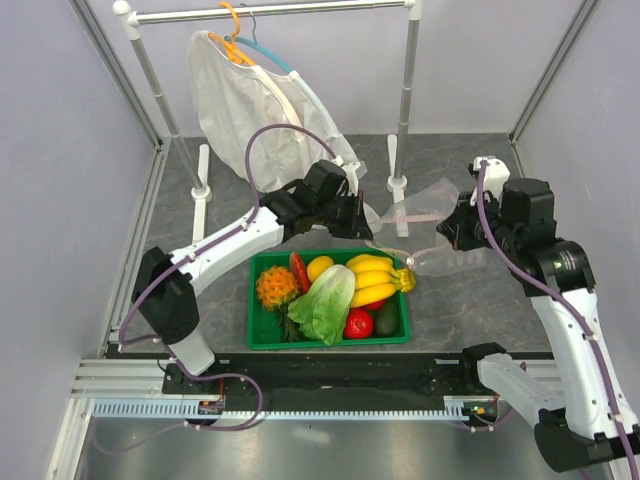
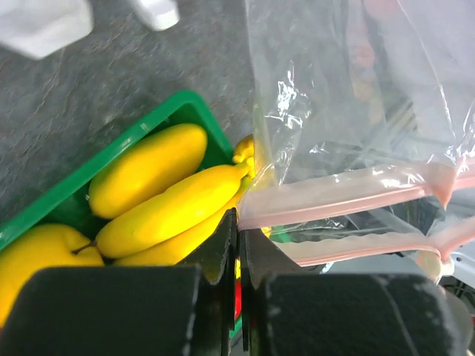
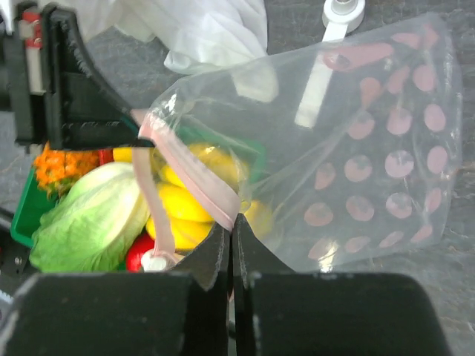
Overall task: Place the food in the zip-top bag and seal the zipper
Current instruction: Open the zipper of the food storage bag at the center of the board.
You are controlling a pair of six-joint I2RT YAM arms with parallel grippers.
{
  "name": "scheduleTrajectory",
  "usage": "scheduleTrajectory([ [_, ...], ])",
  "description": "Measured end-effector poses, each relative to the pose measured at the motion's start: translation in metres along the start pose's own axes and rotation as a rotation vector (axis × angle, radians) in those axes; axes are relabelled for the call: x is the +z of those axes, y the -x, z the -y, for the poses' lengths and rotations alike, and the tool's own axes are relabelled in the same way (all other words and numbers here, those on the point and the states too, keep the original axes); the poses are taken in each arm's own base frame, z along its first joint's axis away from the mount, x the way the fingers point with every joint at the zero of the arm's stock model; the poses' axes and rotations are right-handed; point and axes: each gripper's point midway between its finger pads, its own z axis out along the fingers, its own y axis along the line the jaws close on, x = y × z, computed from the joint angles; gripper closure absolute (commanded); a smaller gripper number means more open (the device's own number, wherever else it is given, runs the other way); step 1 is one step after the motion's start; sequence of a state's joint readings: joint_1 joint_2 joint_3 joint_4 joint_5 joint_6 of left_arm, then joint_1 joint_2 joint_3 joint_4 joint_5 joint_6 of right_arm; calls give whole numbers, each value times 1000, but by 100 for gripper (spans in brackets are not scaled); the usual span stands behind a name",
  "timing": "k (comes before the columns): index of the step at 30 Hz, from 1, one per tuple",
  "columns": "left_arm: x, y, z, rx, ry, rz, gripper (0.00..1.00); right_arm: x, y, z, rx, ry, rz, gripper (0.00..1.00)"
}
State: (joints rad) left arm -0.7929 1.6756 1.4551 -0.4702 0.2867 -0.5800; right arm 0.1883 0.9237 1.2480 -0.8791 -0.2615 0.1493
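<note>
The zip-top bag (image 1: 440,262) hangs clear and floppy between my two grippers, just behind the green basket (image 1: 300,343). My left gripper (image 2: 239,215) is shut on one end of the pink zipper (image 2: 349,196). My right gripper (image 3: 231,219) is shut on the zipper (image 3: 200,189) further along, and the dotted bag (image 3: 371,148) spreads behind it with its mouth gaping. In the basket lie the lettuce (image 1: 322,300), the red tomato (image 1: 358,323) and the round yellow fruit (image 1: 320,267). The right wrist view also shows the lettuce (image 3: 89,215) and tomato (image 3: 137,252).
A banana bunch (image 1: 372,278) and an orange pineapple (image 1: 276,287) share the basket. A white garment (image 1: 255,100) hangs on a rack behind the left arm, and the rack's right post (image 1: 405,100) stands behind the bag. Grey walls close in both sides.
</note>
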Motion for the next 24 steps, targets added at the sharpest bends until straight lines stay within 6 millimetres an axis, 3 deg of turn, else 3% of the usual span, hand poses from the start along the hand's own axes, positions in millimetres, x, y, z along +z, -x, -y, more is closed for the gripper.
scheduleTrajectory([
  [6,1,-2,16,80,-45,0,98,-34,-7,2,-60,-50,-36,100],
  [10,2,0,26,128,-78,-19,86,-43,-20,5,-76,-67,-74,100],
  [14,5,-11,42,203,-130,-65,73,-48,-24,6,-72,-75,-65,100],
  [15,5,-17,46,219,-146,-82,67,-48,-28,7,-64,-81,-75,100],
  [16,5,-21,48,235,-157,-94,49,-46,-31,9,-56,-86,-84,100],
  [18,3,-28,52,263,-182,-118,30,-38,-38,12,-34,-96,-121,100],
  [20,2,-31,49,259,-190,-135,18,-28,-44,15,-11,-104,-159,100],
  [21,0,-30,45,249,-191,-134,17,-24,-47,17,2,-107,-174,100],
  [22,-4,-31,38,233,-187,-139,4,-16,-53,19,20,-111,-199,100],
  [24,-15,-33,23,216,-170,-133,0,-10,-61,21,50,-117,-226,100],
])
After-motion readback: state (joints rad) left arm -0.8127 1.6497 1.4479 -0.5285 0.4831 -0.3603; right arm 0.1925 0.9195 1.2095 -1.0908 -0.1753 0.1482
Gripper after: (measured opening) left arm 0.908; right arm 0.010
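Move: Both hands still pinch the pink zipper lip of the bag, the left hand's grip being roughly 15 cm to the right hand's left. The zipper slider hangs about 10 cm to the left hand's right and 4 cm back; it is some 5 cm left of the right hand, 3 cm back and 5 cm below. From the left hand, the bananas lie around 15 cm below, 5 cm right and 3 cm back; the lettuce is 8 cm left, 9 cm back, similarly low. The left fingers let go of the zipper lip and spread almost fully, while that hand draws back about 5 cm over the tray, first easing right towards the right hand and then returning left, yawing some 20 degrees clockwise. The right hand keeps its pinch, carrying the bag back and slightly right, then lowering it about 6 cm as its fingers tip down. ##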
